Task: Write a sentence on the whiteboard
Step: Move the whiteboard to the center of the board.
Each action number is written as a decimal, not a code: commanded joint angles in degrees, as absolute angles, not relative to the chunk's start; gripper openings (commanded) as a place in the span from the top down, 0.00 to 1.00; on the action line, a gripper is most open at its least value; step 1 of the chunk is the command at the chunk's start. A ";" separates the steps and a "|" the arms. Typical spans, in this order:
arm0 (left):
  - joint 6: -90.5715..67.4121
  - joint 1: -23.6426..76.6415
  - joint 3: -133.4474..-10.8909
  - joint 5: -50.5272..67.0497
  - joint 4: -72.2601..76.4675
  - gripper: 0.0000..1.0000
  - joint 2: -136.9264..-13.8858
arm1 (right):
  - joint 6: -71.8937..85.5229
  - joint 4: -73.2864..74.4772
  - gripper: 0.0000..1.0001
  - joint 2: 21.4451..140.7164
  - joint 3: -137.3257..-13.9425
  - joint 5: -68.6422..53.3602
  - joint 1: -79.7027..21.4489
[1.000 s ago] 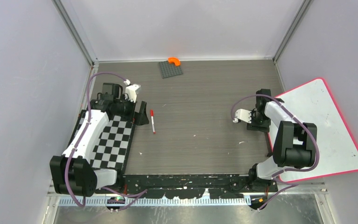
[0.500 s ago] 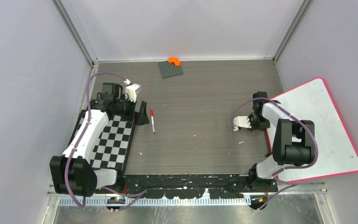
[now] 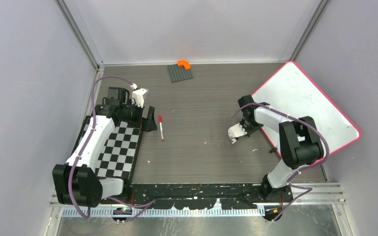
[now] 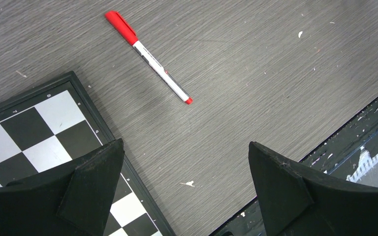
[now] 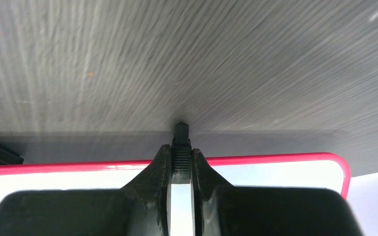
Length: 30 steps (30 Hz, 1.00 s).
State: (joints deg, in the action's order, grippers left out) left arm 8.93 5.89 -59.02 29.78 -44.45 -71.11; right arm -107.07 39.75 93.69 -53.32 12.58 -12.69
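The whiteboard (image 3: 305, 105), white with a pink-red rim, lies tilted at the table's right side, its far corner against the back right wall. No red sentence shows on it. My right gripper (image 3: 258, 129) is at its left edge. In the right wrist view the gripper (image 5: 181, 147) is shut on a small black clip (image 5: 181, 133) on the board's rim (image 5: 275, 160). A red-capped marker (image 3: 161, 128) lies on the table, also in the left wrist view (image 4: 147, 56). My left gripper (image 3: 150, 120) is open and empty just left of it (image 4: 184, 162).
A black-and-white checkerboard mat (image 3: 118, 150) lies under the left arm, its corner in the left wrist view (image 4: 29, 123). A small grey studded plate (image 3: 180, 73) with an orange piece (image 3: 183, 64) sits at the back edge. Walls close in on both sides.
My right gripper has pulled the whiteboard leftward and turned it, so it now lies farther onto the table and toward the back. The left arm and the marker have not moved.
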 commanded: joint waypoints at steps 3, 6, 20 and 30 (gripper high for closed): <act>8.73 6.11 -60.79 29.02 -43.29 0.00 -70.04 | -117.89 28.55 0.99 97.64 -55.85 14.86 -22.69; 8.96 6.07 -60.50 29.41 -43.05 0.00 -70.09 | -121.39 24.03 1.00 99.62 -55.63 16.51 -26.54; 9.64 6.11 -59.87 29.40 -43.32 0.00 -69.20 | -129.84 6.03 0.34 93.13 -42.97 19.40 -32.34; 9.40 6.11 -59.67 29.62 -42.99 0.00 -68.75 | -108.46 3.27 0.25 76.66 -34.64 18.57 -36.35</act>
State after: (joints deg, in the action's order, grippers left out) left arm 9.19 5.89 -59.02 29.34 -44.38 -70.81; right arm -117.99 6.24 82.46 -34.98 18.57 -33.93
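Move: The right fingers already hold the clip on the whiteboard's near-left edge; the board's middle is about 23 cm to the right and 4 ahead, at hand height. The middle of the table, where it is to go, is some 36 cm left and 5 ahead. The second clip lies 6 cm right and 14 back, the marker about 55 left and 3 back. From the idle left hand the whiteboard's middle is some 84 cm right, 2 ahead and 14 below. Leftward and a little forward, low over the table, the right hand drags the whiteboard by its clip towards the table's middle, about 12 cm across, turning some 30 degrees counter-clockwise. Then the fingers open off the clip and the hand backs away about 4 cm, rising a little as the fingertips tilt forward. ##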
